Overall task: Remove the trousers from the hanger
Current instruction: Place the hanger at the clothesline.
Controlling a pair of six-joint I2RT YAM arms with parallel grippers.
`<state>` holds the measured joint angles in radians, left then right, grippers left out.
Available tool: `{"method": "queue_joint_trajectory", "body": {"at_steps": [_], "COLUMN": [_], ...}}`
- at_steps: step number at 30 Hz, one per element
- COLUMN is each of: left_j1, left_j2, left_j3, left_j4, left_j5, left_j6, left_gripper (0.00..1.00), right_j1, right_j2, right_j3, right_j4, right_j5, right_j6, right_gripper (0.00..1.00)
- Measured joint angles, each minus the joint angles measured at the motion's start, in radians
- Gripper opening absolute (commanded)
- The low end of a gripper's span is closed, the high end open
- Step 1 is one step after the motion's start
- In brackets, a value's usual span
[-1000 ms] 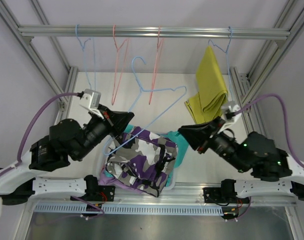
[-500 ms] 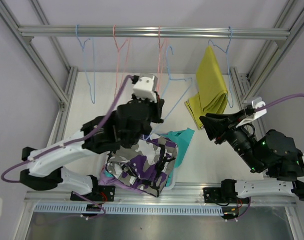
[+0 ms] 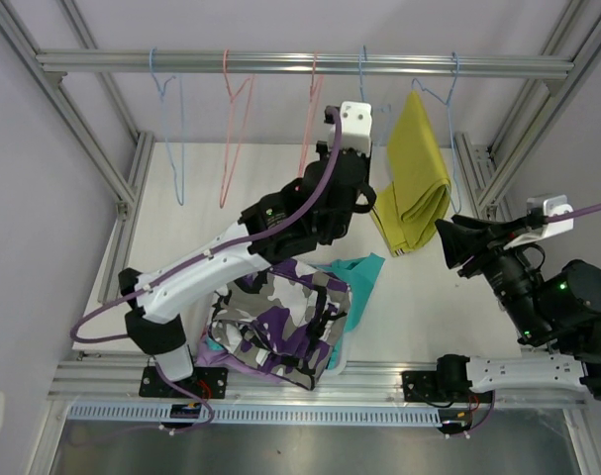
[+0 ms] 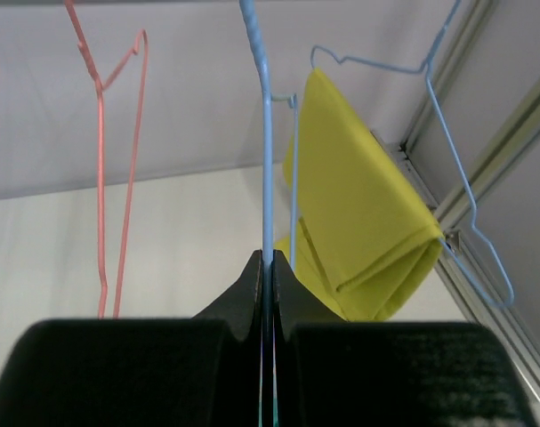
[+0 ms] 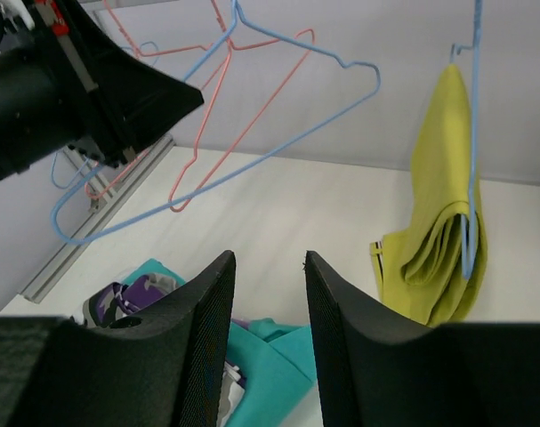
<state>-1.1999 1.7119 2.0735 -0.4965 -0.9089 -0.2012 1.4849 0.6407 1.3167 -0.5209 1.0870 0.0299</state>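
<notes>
Mustard yellow trousers hang folded over a blue hanger at the right end of the rail. My left gripper is raised by the rail just left of them, shut on the wire of an empty blue hanger whose hook reaches the rail. My right gripper is open and empty, raised at the right, a short way in front of the yellow trousers. Camouflage trousers and teal trousers lie piled at the front.
A blue hanger and two pink hangers hang empty on the rail. The pile lies in a pale tub near the arm bases. Aluminium frame posts flank the white table.
My left arm has swung the empty blue hanger from above the pile up to the rail. My right gripper has drawn back to the right and opened wider.
</notes>
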Motion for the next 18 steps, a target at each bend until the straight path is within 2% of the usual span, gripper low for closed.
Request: {"method": "queue_joint_trajectory", "body": {"at_steps": [8,18], "left_j1": [0.094,0.176], "left_j2": [0.109,0.218], "left_j3": [0.156,0.181], "left_j4": [0.039,0.038], "left_j5": [0.041,0.140], "left_j6": [0.045,0.045], "left_gripper": [0.01,0.01], "right_j1": [0.000,0.000], "right_j2": [-0.056,-0.124], "right_j3": [-0.028,-0.111], "right_j4": [-0.007,0.018], "right_j5": [0.015,0.024], "right_j6": [-0.020,-0.078], "right_gripper": [0.44,0.45]}}
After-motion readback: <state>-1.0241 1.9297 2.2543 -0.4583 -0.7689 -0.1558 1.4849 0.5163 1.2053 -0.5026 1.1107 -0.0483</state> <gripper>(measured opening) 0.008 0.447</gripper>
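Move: The left hand holds the empty blue hanger by its shoulder. Its place on the clothesline rod lies about 15 cm ahead, 2 cm right and some 10 cm above the hand. The nearest pink hanger hangs about 15 cm ahead and 9 cm left; the yellow trousers are some 13 cm ahead, 11 cm right and 8 cm lower. From the idle right hand that rod spot is roughly 28 cm ahead, 13 cm left and 10 cm up. Forward about 9 cm towards the rod, the left hand carries the blue hanger in a low arch: it first rises some 2 cm, then sinks about 4 cm while easing slightly right, between the pink hanger and the yellow trousers. The fingers stay shut on the shoulder wire and the wrist hardly turns. The open right hand backs off about 3 cm right and down, empty. ##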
